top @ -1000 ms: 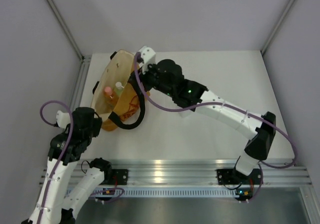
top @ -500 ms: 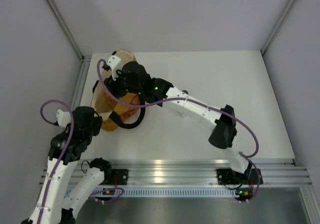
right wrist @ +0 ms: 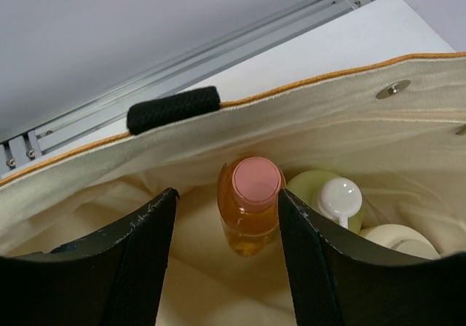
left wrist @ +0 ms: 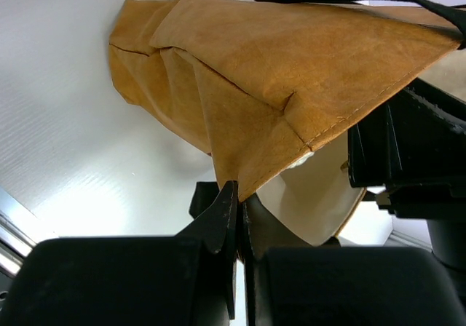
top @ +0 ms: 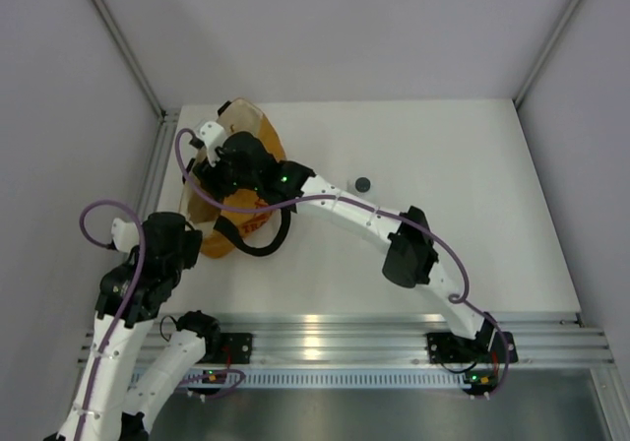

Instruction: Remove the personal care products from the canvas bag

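Observation:
The canvas bag (top: 258,126), mustard-orange with cream lining, stands open at the table's far left. My left gripper (left wrist: 239,196) is shut on its lower corner fabric (left wrist: 277,71). My right gripper (right wrist: 227,193) hangs open just above the bag's mouth, one finger on each side of the orange bottle with the pink cap (right wrist: 250,202), which stands upright inside. Right of it inside the bag are the pale green bottle with a white cap (right wrist: 331,199) and a cream cap (right wrist: 397,240). A small bottle with a black cap (top: 362,183) stands on the table, right of the bag.
The bag's black strap handle (top: 258,242) loops onto the table at its near side; another strap tab (right wrist: 173,109) sits on the far rim. Aluminium rails run along the table's left edge (top: 157,165) and near edge (top: 394,338). Grey walls enclose three sides.
My right arm has swung left from beside the bag to over its opening, hiding the bottles in the top view. The black-capped bottle now shows on the table. The left arm has held still.

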`<state>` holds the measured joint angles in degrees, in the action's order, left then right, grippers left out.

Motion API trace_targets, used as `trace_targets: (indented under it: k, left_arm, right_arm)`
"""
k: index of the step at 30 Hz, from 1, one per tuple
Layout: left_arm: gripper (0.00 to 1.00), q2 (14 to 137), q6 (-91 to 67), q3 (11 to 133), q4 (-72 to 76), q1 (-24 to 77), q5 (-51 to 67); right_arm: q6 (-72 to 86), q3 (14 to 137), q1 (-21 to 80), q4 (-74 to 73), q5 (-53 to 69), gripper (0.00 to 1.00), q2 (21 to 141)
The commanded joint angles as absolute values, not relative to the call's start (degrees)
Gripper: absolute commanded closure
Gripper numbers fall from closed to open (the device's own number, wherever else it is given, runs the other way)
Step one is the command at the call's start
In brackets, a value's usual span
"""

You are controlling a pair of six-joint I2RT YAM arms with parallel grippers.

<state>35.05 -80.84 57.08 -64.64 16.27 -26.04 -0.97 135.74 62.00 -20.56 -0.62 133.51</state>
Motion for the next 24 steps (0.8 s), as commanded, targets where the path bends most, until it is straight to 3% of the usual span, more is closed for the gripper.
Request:
trace_targets:
  k: [1, 24]
  left_arm:
    - [1.00, 33.7, -80.5, 56.8, -62.8, 16.3, -25.5]
    - [1.00, 33.0, -78.6, 57.4, -62.8, 16.3, -24.3]
  right_arm:
    - [-0.4, 139.2, 60.8, -18.0, -2.0, 0.44, 135.6]
    - [-1.1, 137.8, 59.6, -15.0, -2.8, 0.48, 142.4]
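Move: Inside the tilted bag, the pink-capped bottle has its middle about 3 cm ahead, 2 cm left and 10 cm below the right hand, its cap roughly 4 cm below the fingertips. The white-topped green bottle stands some 6 cm ahead of that hand, 2 cm right and 11 cm down; the white bottle about 6 cm ahead, 6 cm right and 12 cm down. From the left hand, the pink-capped bottle lies about 15 cm ahead, level sideways, 8 cm lower. Sinking about 5 cm deeper into the bag mouth, the right hand also eases nearly 3 cm forward and at first a little left, bringing its open fingers down to either side of the pink cap. The fingers stay open and the wrist hardly turns; contact with the bottle can't be seen. The left hand stays put, still pinching the bag's near rim. ##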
